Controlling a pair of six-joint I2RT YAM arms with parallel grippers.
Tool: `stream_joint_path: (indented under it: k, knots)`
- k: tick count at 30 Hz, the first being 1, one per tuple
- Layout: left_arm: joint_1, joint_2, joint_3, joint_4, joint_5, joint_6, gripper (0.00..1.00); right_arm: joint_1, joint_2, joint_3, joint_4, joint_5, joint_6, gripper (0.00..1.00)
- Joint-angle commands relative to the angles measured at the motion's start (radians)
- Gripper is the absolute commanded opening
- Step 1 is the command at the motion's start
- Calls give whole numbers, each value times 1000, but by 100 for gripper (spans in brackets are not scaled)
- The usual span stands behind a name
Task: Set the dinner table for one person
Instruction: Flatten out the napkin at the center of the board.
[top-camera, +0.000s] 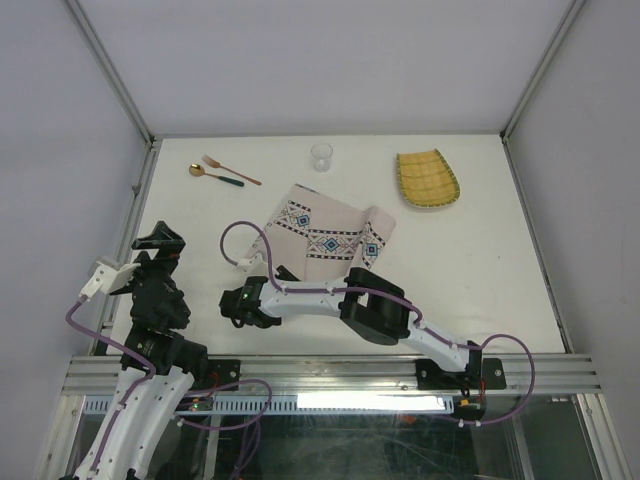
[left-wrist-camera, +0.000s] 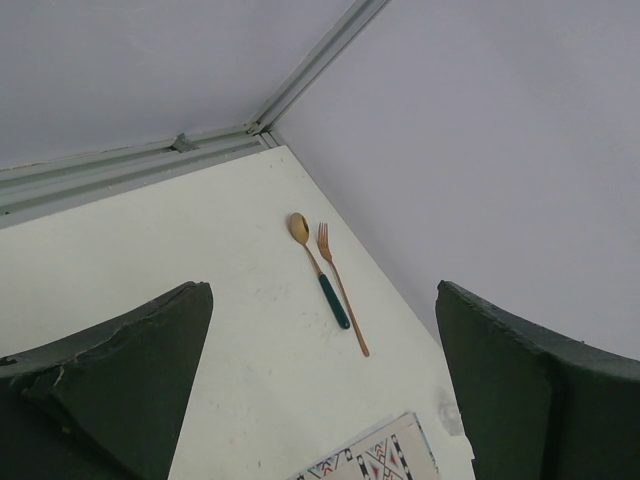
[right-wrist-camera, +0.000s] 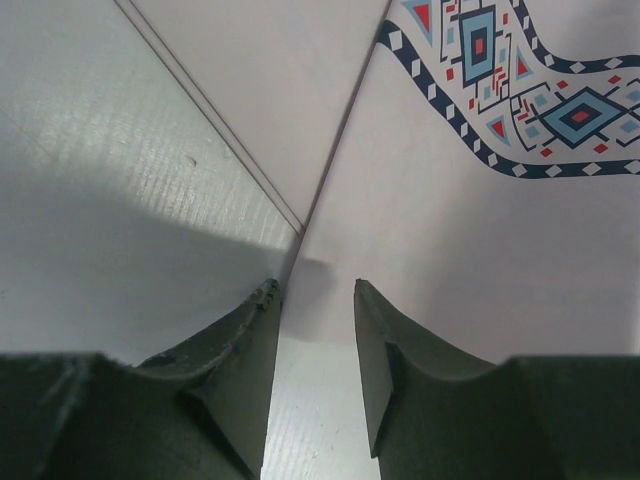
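Observation:
The dinner table (top-camera: 480, 270) is a white top with a metal rail. A pale placemat (top-camera: 330, 232) with a blue-red patterned band lies rumpled at its middle. My right gripper (top-camera: 280, 272) is low at the mat's near-left corner. In the right wrist view that corner of the placemat (right-wrist-camera: 450, 240) lies between the fingertips of the right gripper (right-wrist-camera: 317, 290), whose jaws stand narrow with a gap still showing. My left gripper (top-camera: 160, 245) is raised at the left edge; in its own view the left gripper (left-wrist-camera: 322, 288) is wide open and holds nothing.
A gold spoon (top-camera: 215, 175) with a green handle and a copper fork (top-camera: 232, 170) lie side by side at the back left. A clear cup (top-camera: 321, 156) stands at the back centre. A yellow woven plate (top-camera: 427, 179) sits at the back right.

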Motion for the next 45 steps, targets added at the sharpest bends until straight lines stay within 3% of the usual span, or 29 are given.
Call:
stream_joint_path:
  k: [1,8,16,27,38,45]
  knots:
    - [-9,-6,30,15,2,0,99,2,3,-4,-32,8,40,36]
    - [-9,-10,27,15,1,2,99,2,2,-11,-34,2,46,22]
    - [-9,-11,26,17,-1,4,99,2,-1,-19,-36,7,54,0]
    - [-9,-1,20,31,8,5,99,3,-27,5,-89,39,80,0]
    - [-9,23,18,50,22,-20,99,1,-123,143,-277,168,125,0]
    - [-9,64,-9,85,67,-56,99,-16,-230,168,-284,231,90,0]
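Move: The near-left corner of the napkin's uncovered layer lies at the right fingertips, about 1 cm below the hand point and level with it both ways. The napkin's middle is some 9 cm ahead and 8 cm to the right; the glass stands roughly 29 cm ahead and 7 cm to the right. From the idle left hand, that corner lies about 29 cm to the right, 2 cm back and 21 cm below. At the napkin's near edge beside the corner, the right fingers close from under half open to fully shut while easing down and to the right by about 1 cm each. After a short pause they edge slightly farther right, then climb quickly, some 10 cm up, going about 2 cm forward near the end and tipping upward roughly 10 degrees, still shut. ##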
